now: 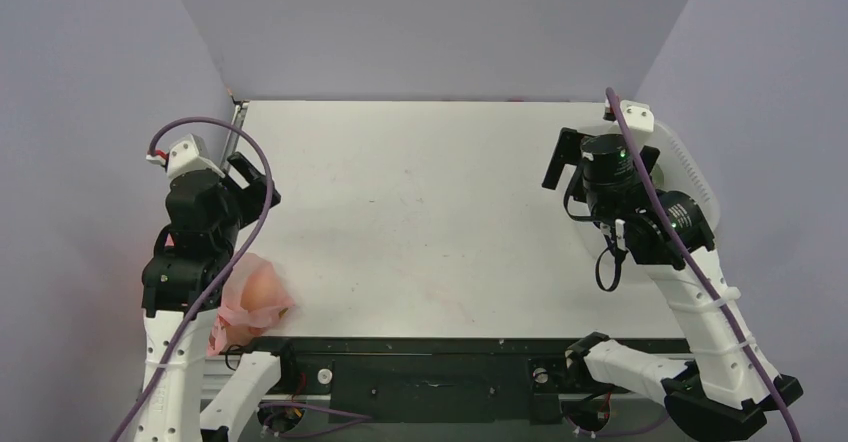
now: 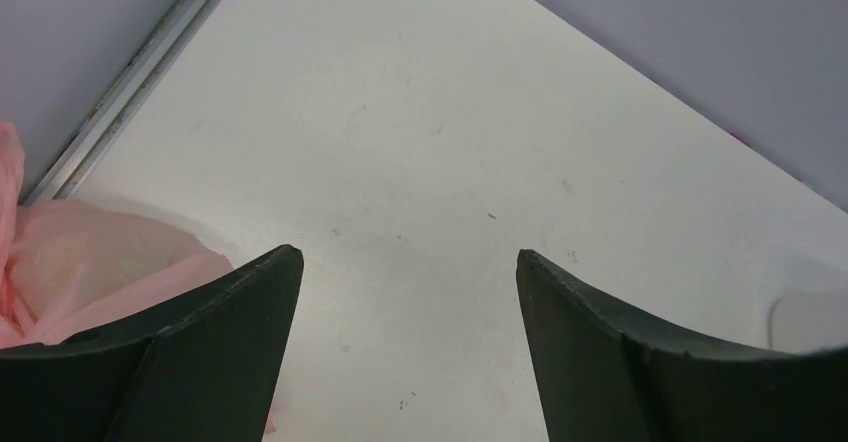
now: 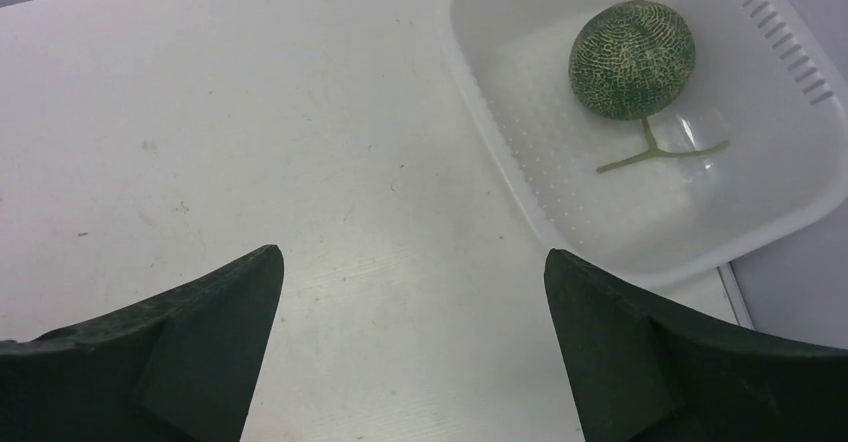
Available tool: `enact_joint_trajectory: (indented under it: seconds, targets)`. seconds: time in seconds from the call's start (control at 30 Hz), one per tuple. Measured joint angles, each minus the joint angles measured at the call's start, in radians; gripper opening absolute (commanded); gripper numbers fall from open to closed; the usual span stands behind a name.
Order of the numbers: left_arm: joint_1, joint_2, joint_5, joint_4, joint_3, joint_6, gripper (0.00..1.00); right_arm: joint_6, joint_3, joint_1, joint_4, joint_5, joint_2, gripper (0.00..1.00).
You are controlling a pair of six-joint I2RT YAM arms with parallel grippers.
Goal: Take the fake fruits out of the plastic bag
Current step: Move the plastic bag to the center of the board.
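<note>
The pink plastic bag (image 1: 250,304) lies crumpled at the near left corner of the table, partly under my left arm. A rounded pale orange shape shows through it, and a green melon shows clearly outside it, in a tub. In the left wrist view the bag (image 2: 90,262) lies at the left, beside and behind the left finger. My left gripper (image 1: 262,180) (image 2: 407,254) is open and empty, above bare table beyond the bag. My right gripper (image 1: 555,160) (image 3: 412,252) is open and empty at the far right, above bare table next to a white tub.
A white rigid tub (image 3: 520,197) stands at the table's right edge, mostly hidden under my right arm in the top view (image 1: 702,177). In it lies a green netted melon (image 3: 632,59) with a stem. A metal rail (image 2: 140,72) runs along the left edge.
</note>
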Motion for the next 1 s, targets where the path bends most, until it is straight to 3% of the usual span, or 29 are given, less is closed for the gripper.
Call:
enact_joint_trajectory:
  seconds: [0.37, 0.73, 0.83, 1.0]
  targets:
    - [0.0, -0.005, -0.101, -0.169, -0.016, -0.02, 0.75, 0.076, -0.02, 0.008, 0.007, -0.028, 0.044, 1.0]
    - [0.002, 0.05, -0.36, -0.424, -0.072, -0.117, 0.77, 0.158, -0.11, 0.008, 0.042, -0.118, 0.047, 1.0]
    - [0.037, 0.074, -0.422, -0.487, -0.078, -0.144, 0.77, 0.155, -0.111, 0.008, 0.052, -0.132, 0.053, 1.0]
    - [0.188, 0.149, -0.477, -0.543, -0.078, -0.187, 0.77, 0.146, -0.11, 0.008, 0.061, -0.149, 0.073, 1.0]
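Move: Behind and below the left hand sits the plastic bag, in the board's front left corner: about 12 cm back, 9 cm to its left and some 27 cm down. From the right hand the bag is far off, roughly 60 cm to the left, 13 cm back and 28 cm lower, while the white basket holding the green melon lies some 12 cm ahead, 20 cm to its right and 30 cm below. Swinging back over the plastic bag, the left hand sinks about 11 cm and travels as far again backward and leftward, its wrist tipping down and turning counter-clockwise, each nearly 40 degrees, fingers still open and clear of the bag. Meanwhile the wide-open right hand eases some 5 cm down and 4 cm left, away from the basket, tilting slightly downward. ##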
